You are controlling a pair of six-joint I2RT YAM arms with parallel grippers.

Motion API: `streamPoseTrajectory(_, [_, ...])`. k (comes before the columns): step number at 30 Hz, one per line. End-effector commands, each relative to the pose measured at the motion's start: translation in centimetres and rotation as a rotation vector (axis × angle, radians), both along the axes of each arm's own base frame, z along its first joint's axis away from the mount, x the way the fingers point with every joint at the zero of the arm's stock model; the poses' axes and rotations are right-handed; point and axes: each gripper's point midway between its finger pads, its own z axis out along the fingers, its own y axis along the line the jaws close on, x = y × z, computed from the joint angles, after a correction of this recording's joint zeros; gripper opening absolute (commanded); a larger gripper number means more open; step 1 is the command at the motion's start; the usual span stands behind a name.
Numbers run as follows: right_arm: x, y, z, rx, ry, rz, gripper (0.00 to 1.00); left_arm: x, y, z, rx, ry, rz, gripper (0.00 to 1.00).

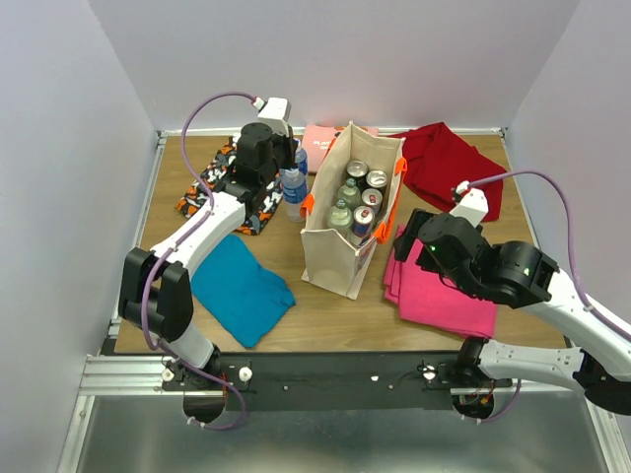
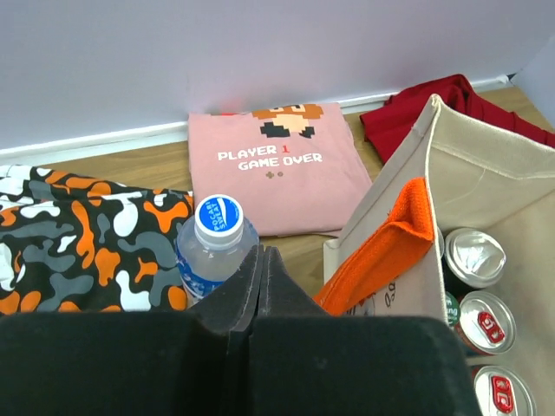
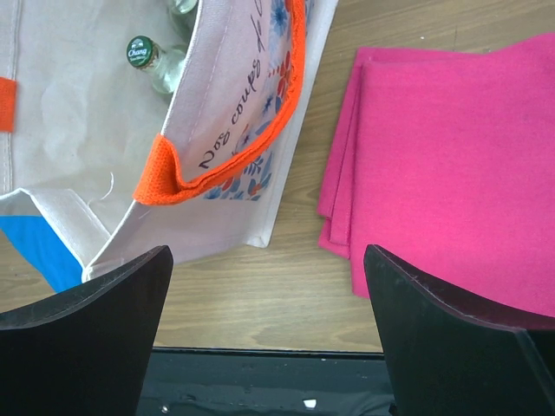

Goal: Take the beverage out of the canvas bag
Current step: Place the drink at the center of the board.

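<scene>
The beige canvas bag point(image 1: 340, 251) with orange handles stands upright mid-table, holding several cans and green-capped bottles point(image 1: 357, 202). A clear beverage bottle with a blue cap point(image 1: 293, 182) stands on the wood just left of the bag. My left gripper point(image 1: 279, 175) hangs beside that bottle. In the left wrist view its jaws point(image 2: 263, 251) are pressed together and empty, the bottle point(image 2: 217, 234) just ahead on the left and the bag point(image 2: 486, 173) on the right. My right gripper point(image 1: 406, 239) is open and empty above the magenta cloth's edge right of the bag point(image 3: 234, 113).
A camouflage cloth point(image 1: 212, 182) and a pink printed shirt point(image 1: 320, 143) lie at the back left. A red cloth point(image 1: 449, 163) lies back right, a magenta cloth point(image 1: 444, 286) under the right arm, and a teal cloth point(image 1: 237, 286) front left.
</scene>
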Motion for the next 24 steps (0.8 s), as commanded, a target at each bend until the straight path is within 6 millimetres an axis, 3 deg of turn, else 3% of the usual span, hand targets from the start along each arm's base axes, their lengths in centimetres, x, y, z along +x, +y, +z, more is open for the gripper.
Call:
streamPoseTrajectory(1, [0.0,-1.0,0.1,0.002,-0.028,-0.032,1.0,0.7,-0.5,0.9,0.009,-0.044,0.021,0.0])
streamPoseTrajectory(9, [-0.3,-1.4,0.0,0.013,-0.034,-0.038,1.0,-0.2,-0.8,-0.5,0.003,0.003,0.02,0.02])
streamPoseTrajectory(13, [-0.4,-1.7,0.0,0.025,-0.042,-0.042,1.0,-1.1,-0.6,-0.7,-0.013,0.02,0.018,0.16])
streamPoseTrajectory(14, [-0.4,-1.7,-0.2,0.023,-0.038,-0.041,1.0,-1.3,-0.4,-1.0,-0.011,0.031,0.02,0.23])
streamPoseTrajectory(15, [-0.4,-1.6,-0.2,0.023,-0.039,-0.039,1.0,-1.5,-0.3,-1.2,-0.01,0.039,0.023,0.42])
streamPoseTrajectory(17, [-0.4,-1.7,-0.4,0.024,-0.037,-0.04,1.0,-1.7,-0.4,-1.7,-0.006,0.057,0.021,0.52])
streamPoseTrajectory(24, [-0.7,-1.7,-0.4,0.041,-0.036,-0.036,1.0,-1.5,-0.8,-2.8,0.012,0.108,0.007,0.57])
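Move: The nearer bottle stands right under my left hand, its middle about 14 cm below and some 2 cm back. The farther bottle is roughly 5 cm ahead and 2 cm right, equally low. The canvas bag's middle lies about 13 cm right and 5 cm back; the camouflage cloth is 14 cm left and 6 cm ahead, on the table. From my right hand the nearer bottle is about 23 cm ahead and 23 cm left. I first edge my shut left hand about a centimetre right, then lower it some 3 cm towards the nearer bottle's cap while easing back a little, tipping the fingers about 5 degrees down. As it sinks I open the fingers a little past half, so the cap lies under their gap. My open right hand drifts some 1.5 cm right, away from the bag. ##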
